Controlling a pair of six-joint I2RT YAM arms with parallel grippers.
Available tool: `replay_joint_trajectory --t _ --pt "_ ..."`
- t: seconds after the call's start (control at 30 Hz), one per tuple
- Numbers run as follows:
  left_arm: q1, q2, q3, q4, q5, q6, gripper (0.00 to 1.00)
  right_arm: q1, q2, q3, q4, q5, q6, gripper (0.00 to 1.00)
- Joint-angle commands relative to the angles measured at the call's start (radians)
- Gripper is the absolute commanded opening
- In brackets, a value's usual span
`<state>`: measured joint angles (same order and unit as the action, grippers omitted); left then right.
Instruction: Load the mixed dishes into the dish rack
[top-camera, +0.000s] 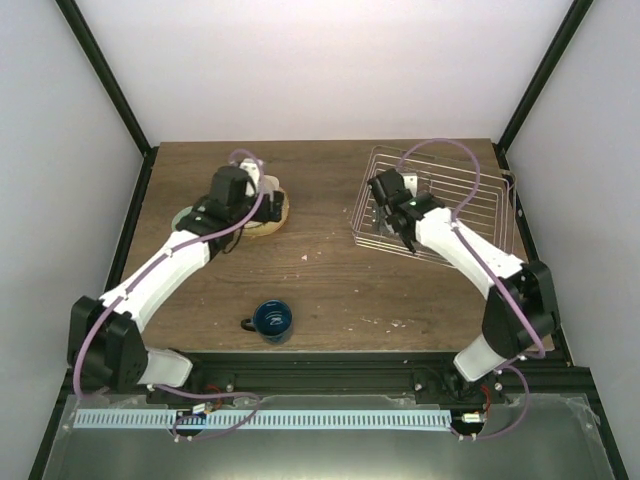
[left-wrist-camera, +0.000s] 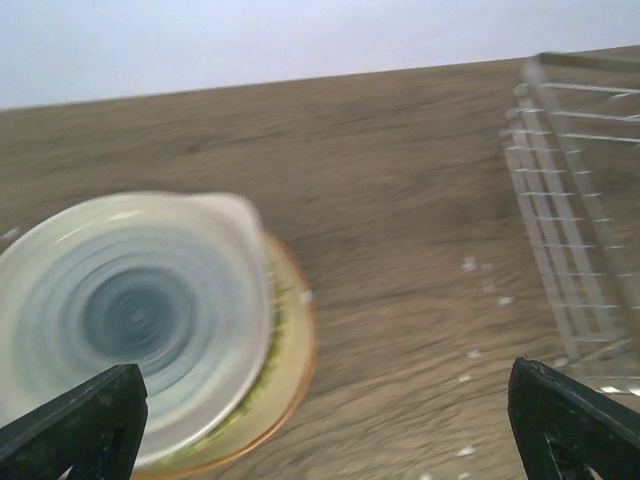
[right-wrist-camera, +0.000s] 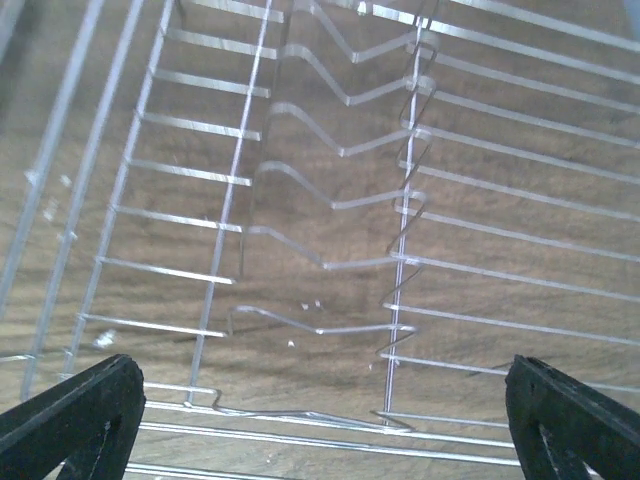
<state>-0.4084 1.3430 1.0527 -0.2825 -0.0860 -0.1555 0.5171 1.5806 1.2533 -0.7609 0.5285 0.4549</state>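
A pile of plates lies at the back left of the table. On top is a cream plate with teal rings (left-wrist-camera: 130, 320), resting on a yellow-orange plate (left-wrist-camera: 293, 370) (top-camera: 281, 214). My left gripper (left-wrist-camera: 325, 445) (top-camera: 256, 194) hovers open above the pile's right edge, holding nothing. A dark blue mug (top-camera: 272, 319) stands at the front centre with its handle to the left. The silver wire dish rack (top-camera: 450, 200) (right-wrist-camera: 330, 200) (left-wrist-camera: 575, 230) sits at the back right and holds no dishes. My right gripper (right-wrist-camera: 320, 435) (top-camera: 386, 196) hangs open over the rack's left part.
A greenish rim (top-camera: 184, 216) pokes out from under my left arm, left of the pile. White crumbs dot the wood between the pile and the rack. White walls and black frame posts close in the table on three sides.
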Motion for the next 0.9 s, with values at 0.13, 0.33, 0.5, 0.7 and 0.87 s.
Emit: replay_joint_trajectory --t 0.13,0.33,0.5,0.7,0.87 --pt "-0.152 0.226 0.284 -0.037 0.102 0.018 1.00 -0.191 -0.143 0.029 -0.004 -0.073 -0.030 1.00" --pt "-0.229 0.397 0.429 -0.044 0.105 0.020 1.00 -0.413 -0.219 -0.064 0.051 -0.114 -0.064 1.00" --pt "-0.287 0.479 0.479 -0.012 0.089 0.011 1.00 -0.536 -0.280 -0.141 0.101 -0.131 -0.091 1.00" --pt "-0.320 0.558 0.511 0.002 0.104 -0.010 1.00 -0.634 -0.304 -0.182 0.104 -0.112 -0.064 1.00" --pt "-0.341 0.612 0.528 0.005 0.112 -0.016 1.00 -0.685 -0.292 -0.207 0.112 -0.106 -0.055 1.00"
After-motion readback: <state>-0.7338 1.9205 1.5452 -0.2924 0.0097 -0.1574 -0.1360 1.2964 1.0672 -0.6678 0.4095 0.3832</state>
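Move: The rack's left rim has its middle about 28 cm to the left hand's right and 8 cm ahead, some 12 cm lower. The plate stack lies about 13 cm ahead and 6 cm left of that hand, and the mug about 25 cm back and 5 cm right. From the right hand, the rack's right rim is roughly 26 cm right, 5 cm ahead and 8 cm lower, while the rack's middle is about 8 cm right and 7 cm ahead. Both open, empty hands sweep right at once, each turning clockwise. The left leaves the plate stack and swings some 22 cm to the rack's left rim, rising slightly, then sinking about 7 cm. The right first rises about 5 cm, then crosses above the rack to its right rim, some 23 cm, drawing back a little and yawing about 30 degrees. Neither visibly touches a rim yet. ##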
